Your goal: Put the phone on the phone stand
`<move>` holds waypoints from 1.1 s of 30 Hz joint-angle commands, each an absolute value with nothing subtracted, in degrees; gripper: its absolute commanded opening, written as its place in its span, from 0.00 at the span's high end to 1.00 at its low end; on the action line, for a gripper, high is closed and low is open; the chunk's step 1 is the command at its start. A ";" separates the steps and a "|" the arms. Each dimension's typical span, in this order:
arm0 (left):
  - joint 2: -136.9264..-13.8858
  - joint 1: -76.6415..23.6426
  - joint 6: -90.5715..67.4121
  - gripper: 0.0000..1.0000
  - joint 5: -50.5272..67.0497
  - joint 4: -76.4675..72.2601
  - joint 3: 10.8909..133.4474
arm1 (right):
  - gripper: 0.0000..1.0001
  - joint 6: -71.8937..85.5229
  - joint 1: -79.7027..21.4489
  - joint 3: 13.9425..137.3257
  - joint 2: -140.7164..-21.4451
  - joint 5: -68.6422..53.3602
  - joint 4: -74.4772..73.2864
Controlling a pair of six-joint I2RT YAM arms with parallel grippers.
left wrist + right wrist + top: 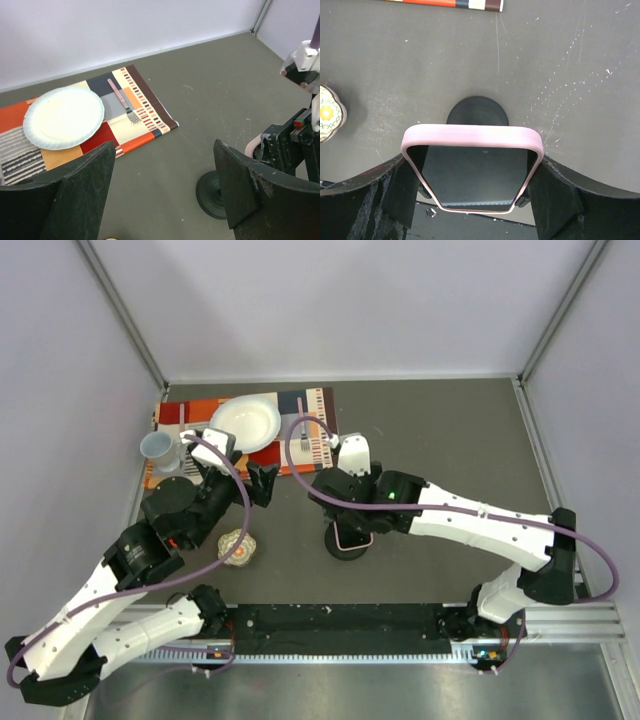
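The phone point(472, 172), black glass in a pale pink case, stands upright over the phone stand point(477, 109), whose round black base shows behind its top edge. Small cradle tabs show beside its lower corners. My right gripper point(472, 192) straddles the phone, its black fingers point(395, 192) lying against both long sides. From above, the right gripper point(345, 515) hides most of the phone, leaving a pink corner point(344, 538) over the stand's disc point(347, 550). My left gripper point(165, 190) hangs open and empty, left of the stand point(212, 196); in the top view the left gripper point(263, 483) is near the mat.
A patterned placemat point(310, 435) at the back left carries a white plate point(246, 423) and a fork point(122, 100). A pale cup point(160, 450) stands at its left end. A small round patterned object point(238, 547) lies left of the stand. Grey walls enclose the table.
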State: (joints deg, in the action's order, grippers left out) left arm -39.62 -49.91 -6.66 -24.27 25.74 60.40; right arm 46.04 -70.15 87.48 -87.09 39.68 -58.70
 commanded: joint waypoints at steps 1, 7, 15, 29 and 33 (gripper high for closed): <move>-39.73 -49.66 -4.14 0.16 -23.55 23.82 63.28 | 1.00 43.16 -66.45 89.12 -84.99 42.45 -58.71; -39.55 -49.66 -2.64 0.16 -25.13 22.68 61.09 | 1.00 33.68 -57.15 88.51 -81.22 42.72 -55.56; -38.41 -49.75 -2.81 0.16 -25.67 19.43 54.41 | 1.00 16.28 -39.22 88.24 -78.83 34.91 -42.03; -40.34 -49.39 -0.53 0.17 -27.51 18.72 52.38 | 1.00 1.32 -22.42 113.28 -102.99 22.51 -30.06; -41.04 -49.48 -0.53 0.17 -27.16 18.63 52.38 | 1.00 1.93 -20.75 119.87 -108.45 19.26 -30.06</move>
State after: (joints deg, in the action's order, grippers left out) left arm -40.42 -49.58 -1.30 -26.65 22.09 52.80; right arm 4.21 -22.57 111.02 -106.94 21.91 -37.54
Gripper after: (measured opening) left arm 0.830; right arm 0.741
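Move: My right hand already grips the phone by its sides, mounted on the stand, whose base is about 20 cm below and 3 cm ahead. The open table spot I carry it to lies some 31 cm ahead, 15 cm right and 20 cm below. The fork is about 30 cm ahead and 12 cm left; the plate, 30 cm ahead and 27 cm left. From my left hand the spot is roughly 29 cm ahead, 34 cm right and 33 cm below. I keep my right fingers shut on the phone and carry it, stand and all, about 30 cm forward and 16 cm right, away from my left hand and out past the placemat's right side, rising some 5 cm. The sideways swing comes early, then I go nearly straight out, tipping my fingers up. My left hand, open and empty, sinks about 5 cm. ##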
